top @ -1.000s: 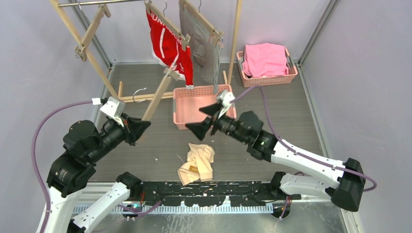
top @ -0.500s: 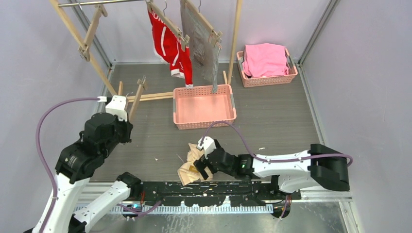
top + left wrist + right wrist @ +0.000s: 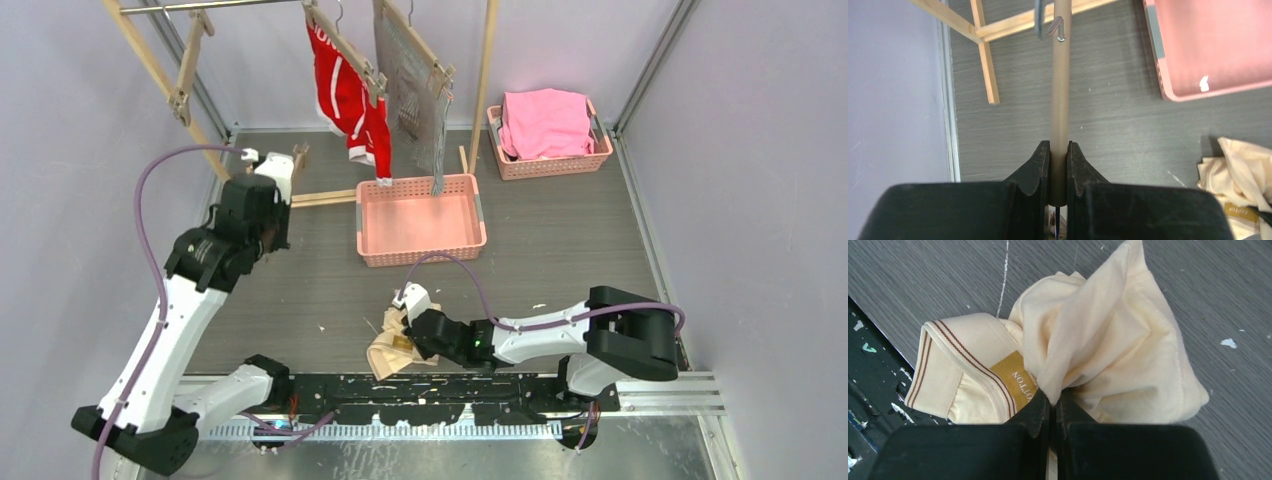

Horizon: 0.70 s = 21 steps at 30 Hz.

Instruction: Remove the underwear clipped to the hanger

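Observation:
The pale peach briefs lie crumpled on the table near the front edge. My right gripper is low over them and shut on a fold of the cloth; its jaws pinch it tight. The red briefs and the grey-striped briefs hang clipped to wooden hangers on the rack. My left gripper is raised at the left and shut on a bare wooden hanger; the jaws clamp its bar. The peach briefs also show in the left wrist view.
An empty pink basket stands under the hanging briefs. A second basket with bright pink cloth stands at the back right. The wooden rack's legs and floor bar are at the back left.
My right arm dropped from above the pink basket to the peach briefs and shut on them. My left arm lifted the bare hanger up and toward the back.

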Motion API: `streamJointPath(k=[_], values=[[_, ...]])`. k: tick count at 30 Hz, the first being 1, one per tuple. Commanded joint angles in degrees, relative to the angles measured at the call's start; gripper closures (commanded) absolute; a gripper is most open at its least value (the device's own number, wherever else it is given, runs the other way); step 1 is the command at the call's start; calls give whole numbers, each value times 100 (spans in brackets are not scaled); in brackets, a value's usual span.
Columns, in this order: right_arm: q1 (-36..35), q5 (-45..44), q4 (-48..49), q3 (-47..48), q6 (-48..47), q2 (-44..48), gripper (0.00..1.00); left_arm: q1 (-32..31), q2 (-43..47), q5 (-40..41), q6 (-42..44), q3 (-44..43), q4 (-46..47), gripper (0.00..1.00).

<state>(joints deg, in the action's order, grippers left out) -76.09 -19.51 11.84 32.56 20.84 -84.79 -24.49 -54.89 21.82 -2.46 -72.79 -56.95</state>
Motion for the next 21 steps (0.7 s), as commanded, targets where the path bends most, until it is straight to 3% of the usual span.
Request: streamJointPath(k=[1, 6, 11, 21], values=[[-19, -604, -437, 391, -80, 647, 99, 612, -428, -621, 266, -824, 632, 100], [-11, -1313, -1065, 1071, -764, 1522, 99, 1039, -746, -863, 440, -1462, 643, 100], [230, -2050, -1136, 1750, -1590, 1840, 99, 1165, -1029, -1115, 530, -2016, 536, 100], [2059, -1113, -458, 2173, -1890, 1640, 99, 1354, -1419, -1346, 630, -2678, 532, 100]])
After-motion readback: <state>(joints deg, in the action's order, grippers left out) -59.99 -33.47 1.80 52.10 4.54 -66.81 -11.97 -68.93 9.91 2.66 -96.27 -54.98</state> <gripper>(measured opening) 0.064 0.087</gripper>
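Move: The right gripper already pinches the cream underwear on the table; the empty pink basket lies about 23 cm ahead of it and 3 cm right, nearly level, and the striped underwear hangs 28 cm ahead, 3 cm right, some 30 cm up. From the left gripper, which holds the bare hanger, the rack's rod is about 17 cm ahead and 28 cm up, with the red underwear 15 cm ahead, 14 cm right, 10 cm up. Lift the pinched cream underwear off the table with the right gripper, about 23 cm nearly straight up first, then forward some 14 cm and slightly right towards the empty basket, tipping the fingers upward and turning clockwise. Meanwhile raise the left gripper and its bare hanger about 10 cm and forward towards the rack's rod. Keep both grips shut. ##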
